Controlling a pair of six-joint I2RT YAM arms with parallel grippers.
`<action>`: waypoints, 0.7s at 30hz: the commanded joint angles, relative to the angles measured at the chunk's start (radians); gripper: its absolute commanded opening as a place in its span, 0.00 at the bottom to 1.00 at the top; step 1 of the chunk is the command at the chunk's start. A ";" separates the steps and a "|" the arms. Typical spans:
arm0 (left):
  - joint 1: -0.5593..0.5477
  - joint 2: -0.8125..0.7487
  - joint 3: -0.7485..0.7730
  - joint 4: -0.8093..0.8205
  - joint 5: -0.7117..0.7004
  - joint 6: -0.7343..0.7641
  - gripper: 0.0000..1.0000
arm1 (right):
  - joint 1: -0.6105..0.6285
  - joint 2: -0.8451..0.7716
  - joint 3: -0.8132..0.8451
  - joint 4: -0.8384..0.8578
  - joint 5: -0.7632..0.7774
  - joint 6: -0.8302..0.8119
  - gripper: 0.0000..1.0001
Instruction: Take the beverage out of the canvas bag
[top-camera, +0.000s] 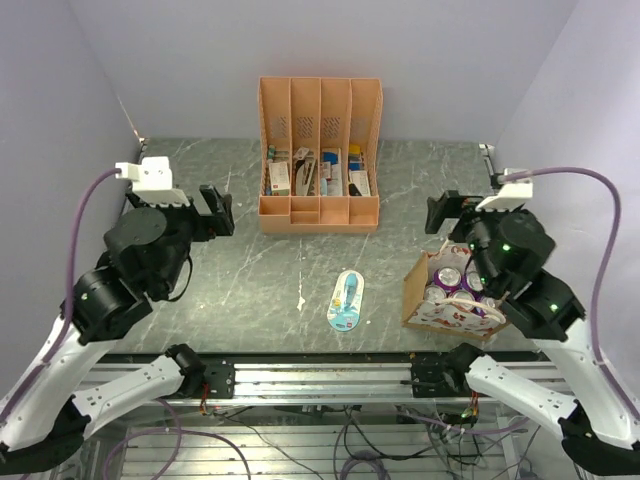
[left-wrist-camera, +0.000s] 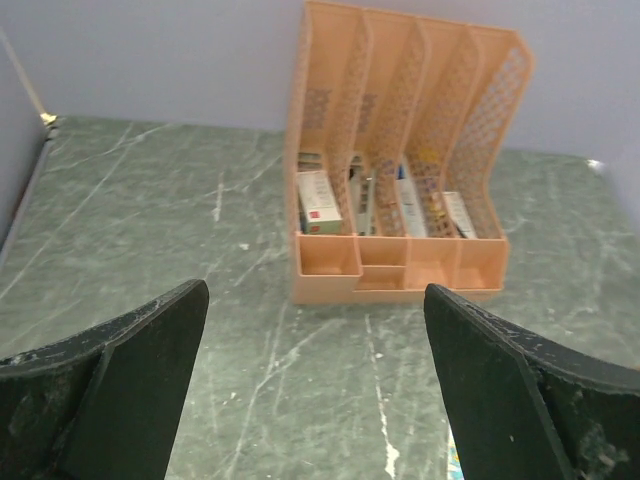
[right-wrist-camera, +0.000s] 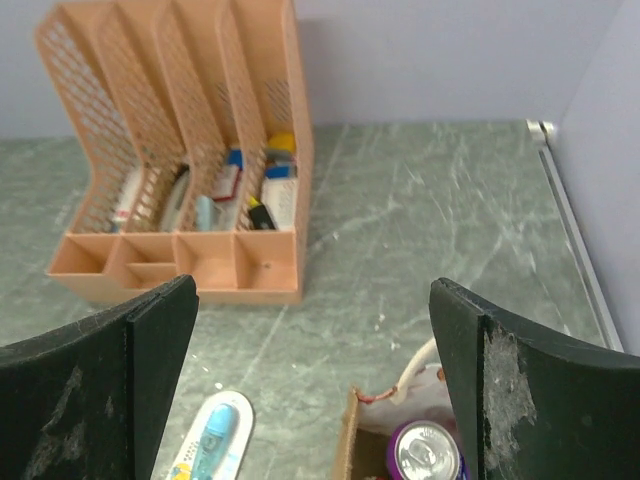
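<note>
The canvas bag (top-camera: 418, 292) stands at the right front of the table, tan with a white printed near face. Several purple beverage cans (top-camera: 446, 277) stand upright inside it. In the right wrist view the bag's corner (right-wrist-camera: 347, 447) and one silver can top (right-wrist-camera: 426, 452) show at the bottom edge. My right gripper (top-camera: 447, 212) is open and empty, held just behind and above the bag (right-wrist-camera: 312, 380). My left gripper (top-camera: 215, 210) is open and empty over the left table (left-wrist-camera: 315, 385), far from the bag.
An orange slotted desk organizer (top-camera: 320, 160) with small items stands at the back centre. A blister-packed blue item (top-camera: 345, 299) lies flat left of the bag. Walls close in on both sides. The table's front rail (top-camera: 320, 375) runs along the near edge.
</note>
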 joint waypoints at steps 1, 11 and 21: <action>0.097 0.041 -0.046 0.086 0.029 0.013 0.99 | -0.030 0.030 -0.087 0.048 0.089 0.092 1.00; 0.302 0.048 -0.249 0.291 0.183 0.071 0.99 | -0.088 0.064 -0.223 0.029 0.100 0.206 1.00; 0.391 0.009 -0.362 0.357 0.341 0.169 0.99 | -0.117 -0.020 -0.235 -0.190 0.076 0.426 1.00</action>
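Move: The canvas bag with the cans stands far below my right hand, its middle about 33 cm down, some 10 cm to the right and 4 cm back; the nearest purple can in it is about 6 cm right, 2 cm back and 31 cm down. The blue blister pack lies roughly 17 cm left and 4 cm back, the orange organizer some 22 cm ahead and 24 cm left. From my left hand the bag is about 57 cm right and 4 cm back. I drop my right hand about 12 cm towards the canvas bag, easing a little forward and then back while drifting slightly right, tipping the open fingers down and swinging them clockwise, each some 15 degrees. My empty left hand sinks about 10 cm and reaches some 6 cm forward over bare table, fingers wide. I touch nothing with either hand. ##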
